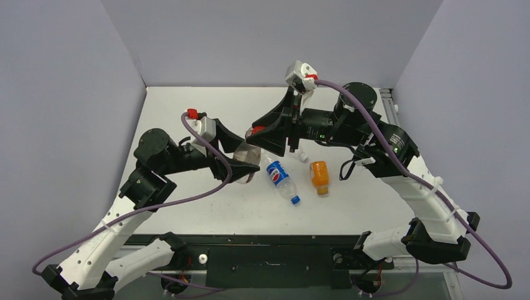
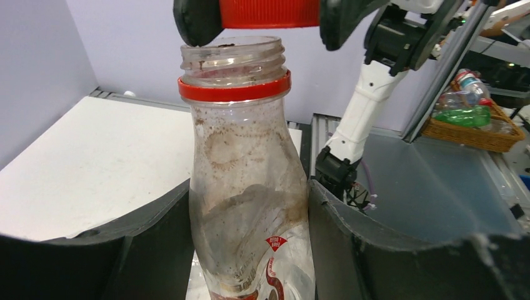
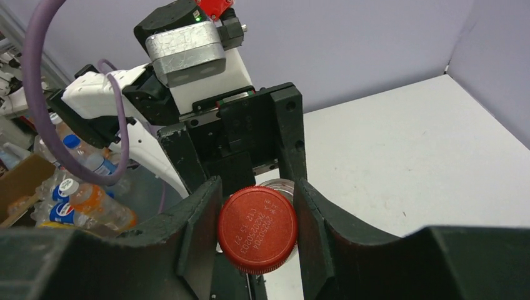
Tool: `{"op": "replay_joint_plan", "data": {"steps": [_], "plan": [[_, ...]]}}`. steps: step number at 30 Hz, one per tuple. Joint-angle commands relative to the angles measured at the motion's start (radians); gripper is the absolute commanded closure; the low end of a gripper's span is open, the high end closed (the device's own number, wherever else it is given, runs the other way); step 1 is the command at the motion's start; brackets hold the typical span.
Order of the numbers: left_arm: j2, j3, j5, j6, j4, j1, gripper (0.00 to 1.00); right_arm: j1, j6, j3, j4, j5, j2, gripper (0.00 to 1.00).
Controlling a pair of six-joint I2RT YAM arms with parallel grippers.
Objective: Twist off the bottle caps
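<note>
My left gripper point(image 2: 250, 250) is shut on the short clear bottle with the reddish label point(image 2: 247, 187), holding it tilted above the table point(image 1: 206, 206). The bottle's threaded mouth is bare, with a red ring point(image 2: 234, 90) left on the neck. Just above the mouth, clear of the threads, my right gripper point(image 3: 257, 231) is shut on the red cap point(image 3: 257, 228), also seen as the red cap point(image 2: 269, 12). From above, the right gripper point(image 1: 256, 132) meets the bottle point(image 1: 244, 153). The Pepsi bottle point(image 1: 280, 177) with its blue cap point(image 1: 295, 200) and the orange bottle point(image 1: 319, 176) lie on the table.
A small clear item point(image 1: 302, 154) lies half hidden under the right arm. Grey walls enclose the table on three sides. Off the table stand a wicker basket of bottles point(image 2: 475, 125) and a box of bottles point(image 3: 62, 200).
</note>
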Motion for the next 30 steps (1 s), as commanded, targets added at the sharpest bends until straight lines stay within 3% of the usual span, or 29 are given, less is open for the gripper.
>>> {"op": "replay_joint_plan", "data": {"steps": [1,4,9,16,24,30], "plan": [[0.002,0.002,0.116,-0.085,0.097,0.004,1.0,-0.053,-0.053,0.052,-0.018,-0.064,-0.002,0.99],[-0.013,-0.024,0.123,-0.067,0.084,0.005,1.0,-0.125,0.008,-0.021,0.025,0.122,-0.049,1.0],[-0.048,-0.051,0.125,-0.014,0.041,0.006,1.0,-0.345,0.169,-0.316,0.077,0.402,-0.156,1.0],[-0.078,-0.063,0.088,0.059,-0.041,0.006,1.0,-0.544,0.267,-0.713,0.096,0.632,-0.213,1.0],[-0.109,-0.099,0.023,0.076,-0.043,0.009,1.0,-0.635,0.354,-1.001,0.197,0.835,-0.134,1.0],[-0.1,-0.085,-0.007,0.117,-0.079,0.011,1.0,-0.66,0.382,-1.026,0.305,0.878,0.075,1.0]]}}
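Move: My right hand holds the red cap just over the mouth of the open bottle, whose middle is about 9 cm below. The clear table just right of and beyond the orange bottle lies some 20 cm ahead, 27 cm right and 50 cm down from it; the orange bottle is 14 cm ahead, 21 cm right, the Pepsi bottle 15 cm ahead, 8 cm right. From my left hand that patch is about 18 cm ahead, 28 cm right, 42 cm down. Keeping the red cap pinched, I swing my right hand quickly away from the bottle mouth, first forward and right, then plunging about 40 cm down in all to the far right side of the orange bottle, while the wrist turns clockwise until the fingers point forward and down. My left hand keeps its grip on the open bottle and sinks 3 to 4 cm. ##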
